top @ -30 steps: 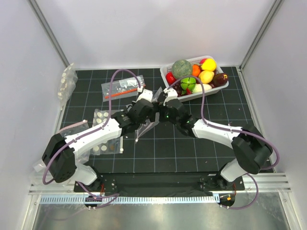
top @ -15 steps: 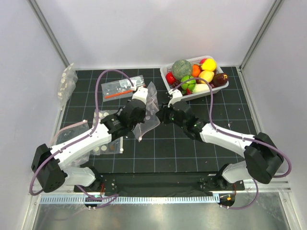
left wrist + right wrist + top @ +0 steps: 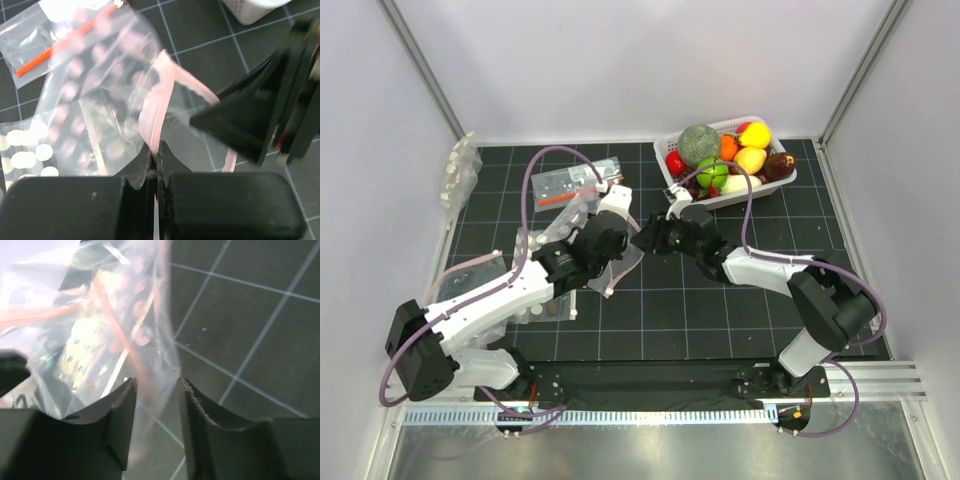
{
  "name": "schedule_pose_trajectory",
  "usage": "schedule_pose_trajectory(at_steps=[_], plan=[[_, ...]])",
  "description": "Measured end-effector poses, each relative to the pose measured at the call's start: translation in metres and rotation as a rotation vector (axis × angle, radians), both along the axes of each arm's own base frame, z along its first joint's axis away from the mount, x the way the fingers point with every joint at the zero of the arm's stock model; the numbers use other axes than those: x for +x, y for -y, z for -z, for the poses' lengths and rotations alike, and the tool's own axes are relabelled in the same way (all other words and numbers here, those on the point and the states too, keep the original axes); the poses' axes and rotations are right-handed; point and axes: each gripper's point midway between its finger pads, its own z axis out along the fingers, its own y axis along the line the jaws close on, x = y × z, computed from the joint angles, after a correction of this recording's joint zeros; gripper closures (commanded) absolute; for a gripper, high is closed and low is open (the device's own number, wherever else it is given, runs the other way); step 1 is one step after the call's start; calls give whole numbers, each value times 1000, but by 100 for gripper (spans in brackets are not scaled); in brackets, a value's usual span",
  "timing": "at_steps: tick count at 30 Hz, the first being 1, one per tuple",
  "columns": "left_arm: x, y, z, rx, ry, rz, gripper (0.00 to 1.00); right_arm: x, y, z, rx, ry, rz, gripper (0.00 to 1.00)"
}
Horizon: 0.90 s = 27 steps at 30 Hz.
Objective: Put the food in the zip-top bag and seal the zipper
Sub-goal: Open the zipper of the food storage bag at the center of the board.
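Note:
The zip-top bag point(image 3: 107, 107) is a clear pouch with white dots, held up off the mat between the two arms point(image 3: 625, 262). My left gripper point(image 3: 156, 152) is shut on the zipper point(image 3: 156, 107), the pink strip along the bag's mouth. My right gripper point(image 3: 156, 390) stands open, its jaws astride the bag's edge with clear film and pink strip between them; its fingers point(image 3: 250, 120) show dark in the left wrist view. The food sits in a white basket point(image 3: 760, 190): yellow lemon point(image 3: 755, 135), green round fruit point(image 3: 712, 173), whitish piece point(image 3: 735, 183).
A clear bag with an orange-red stick point(image 3: 570, 183) lies behind the left arm. Dotted bags point(image 3: 535, 308) lie under the left arm, and more bags point(image 3: 460, 170) are piled against the left wall. Both grippers point(image 3: 616, 238) point(image 3: 642, 238) meet mid-mat.
The right gripper has moved left onto the bag's edge and its jaws have narrowed from wide open. The left arm has raised the bag slightly, still gripping it.

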Motion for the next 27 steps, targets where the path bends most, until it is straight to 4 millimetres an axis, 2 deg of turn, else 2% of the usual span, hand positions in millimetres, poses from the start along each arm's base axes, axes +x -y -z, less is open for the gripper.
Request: schedule_pose_trajectory(at_steps=[3,4,6,12,16,20,21,22,27], plan=[[3,1,14,38,-21,-9,100,11,13,8,18,-32,28,33],[4,2,20,55,-32,-12,100,12,16,9,21,-34,35,27],[7,3,33,87,-55,-16,100,9,17,7,20,-32,35,21],[15,2,55,138,-100,-34,100,1,30,-17,24,22,65,18],[20,-3,56,137,-105,-52,100,1,46,-39,21,81,130,14],[21,-3,55,126,-108,-48,100,7,71,-58,5,130,237,10],[20,-3,53,121,-107,-45,100,11,80,-62,-5,137,275,2],[20,-2,51,114,-105,-41,100,16,91,-65,-20,141,322,0],[18,0,36,68,-80,-29,100,47,142,-82,-171,170,576,0]])
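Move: Just at the right fingertips, which are parting, is the free pink rim of the bag's mouth, about 1 cm ahead and 1 cm to the left. From the left hand, shut on the near rim, that free rim lies some 3 cm ahead, 5 cm right and 3 cm lower. The fruit basket stands roughly 27 cm ahead and 24 cm right of the right hand, the orange-zip bag about 25 cm ahead and 17 cm left of it. Spreading its fingers from under half open to fully open at the bag's mouth, the right hand dips briefly forward and right, then draws clear of the free rim, rightwards about 14 cm, rising some 8 cm and late on going forward towards the fruit basket, turning clockwise. The left hand keeps the near rim pinched, sinks 5 to 6 cm with a little forward, then starts back up. ##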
